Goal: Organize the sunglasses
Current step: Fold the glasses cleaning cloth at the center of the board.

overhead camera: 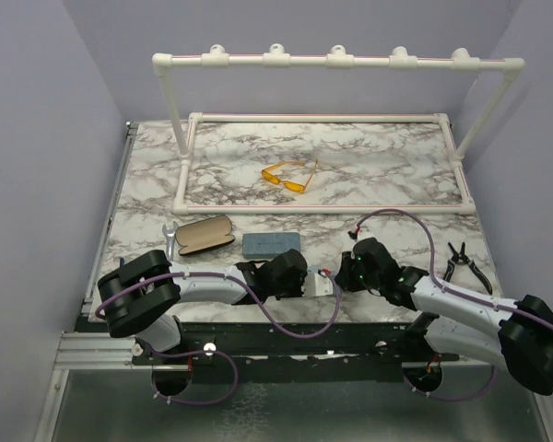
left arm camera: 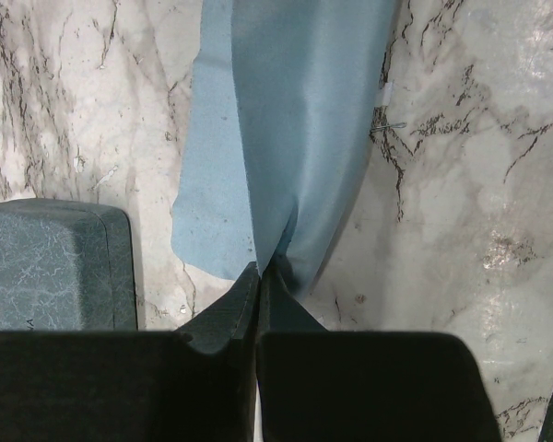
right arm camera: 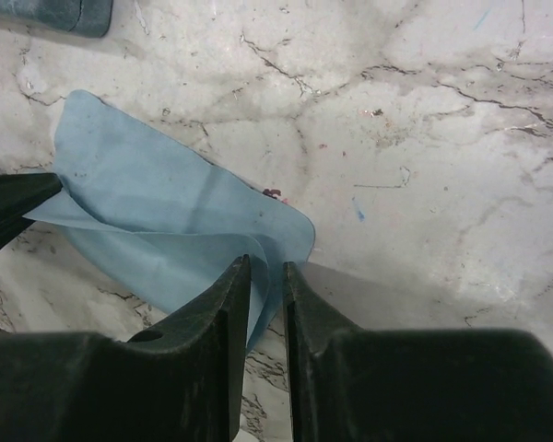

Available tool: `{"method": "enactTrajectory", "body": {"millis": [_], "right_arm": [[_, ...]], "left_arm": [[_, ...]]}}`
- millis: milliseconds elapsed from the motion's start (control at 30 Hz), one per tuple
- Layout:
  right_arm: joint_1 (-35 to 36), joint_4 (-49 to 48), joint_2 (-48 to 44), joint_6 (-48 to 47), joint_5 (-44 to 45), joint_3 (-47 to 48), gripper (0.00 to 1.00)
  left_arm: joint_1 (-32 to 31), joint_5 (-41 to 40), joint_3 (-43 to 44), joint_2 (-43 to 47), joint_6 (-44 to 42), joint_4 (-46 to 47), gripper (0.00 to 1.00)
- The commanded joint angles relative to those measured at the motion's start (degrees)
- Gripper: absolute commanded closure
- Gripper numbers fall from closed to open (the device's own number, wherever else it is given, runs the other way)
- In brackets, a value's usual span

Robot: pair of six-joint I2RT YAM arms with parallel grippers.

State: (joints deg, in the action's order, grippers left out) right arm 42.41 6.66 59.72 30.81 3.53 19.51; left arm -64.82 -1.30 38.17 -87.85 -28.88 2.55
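The yellow-orange sunglasses [overhead camera: 286, 177] lie unfolded inside the white pipe frame at the back of the table. A black-handled pair of pliers [overhead camera: 465, 265] lies near the right edge. My left gripper [left arm camera: 261, 269] is shut on the bunched end of a light blue cloth [left arm camera: 295, 120] at the front centre, beside the grey-blue case [left arm camera: 55, 267]. My right gripper [right arm camera: 265, 267] faces it from the right. Its jaws stand a little apart, with the cloth's [right arm camera: 166, 221] other folded edge loose between them.
An open tan oval case [overhead camera: 205, 235] and the grey-blue case [overhead camera: 272, 243] lie left of centre, with a small silver metal piece [overhead camera: 170, 238] beside them. A white pipe rack [overhead camera: 336, 60] spans the back, above a pipe frame [overhead camera: 323, 117] on the marble top.
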Motion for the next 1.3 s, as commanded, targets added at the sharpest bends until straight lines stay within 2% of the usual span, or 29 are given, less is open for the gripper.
{"method": "enactTrajectory", "body": {"millis": [0,367,833,900,1100,1267], "right_arm": [[0.30,-2.95,1.80,-1.72,1.07,0.97,0.75],[0.30,-4.69,2.56,-4.42,-1.20,1.81,0.75],[0.30,-5.19,6.79,-2.94,-1.30,2.38,0.75],[0.30,-4.89,6.81,-2.53,-0.71,2.46,0.79],[0.30,-2.52,5.31,-1.67,0.62,2.64,0.98],[0.30,-0.26,2.14,-0.35,1.95,2.37,0.99]], "left_arm": [[0.39,1.26,-0.29,-0.04,-0.50,-1.05,1.00],[0.35,1.22,-0.23,-0.26,-0.31,-1.01,1.00],[0.39,1.25,-0.25,-0.21,-0.16,-0.88,1.00],[0.39,1.22,-0.32,-0.21,-0.16,-0.88,1.00],[0.39,1.23,-0.47,0.05,-0.21,-0.88,1.00],[0.39,1.26,-0.39,0.30,-0.21,-1.50,1.00]]}}
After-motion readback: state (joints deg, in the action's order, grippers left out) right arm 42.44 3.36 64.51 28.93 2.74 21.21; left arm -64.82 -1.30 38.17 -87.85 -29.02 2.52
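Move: The free edge of the cloth's upper layer lies about 1 cm ahead of the slightly open right fingertips, 1 cm to their left and barely below. The left fingertips, shut on the same layer, stand some 7 cm to the right hand's left and 2 cm back. The grey case's middle is roughly 6 cm ahead and 15 cm left of the right hand. From the left hand, that free edge is about 6 cm to the right and 3 cm ahead. Forward and to the left by turns, the right hand creeps low over the cloth, about 1.5 cm each way, its fingers still parted around the upper layer's edge. Then the fingers shut and pinch that edge, easing back less than half a centimetre. The left hand stays put, keeping its closed grip on the cloth. ##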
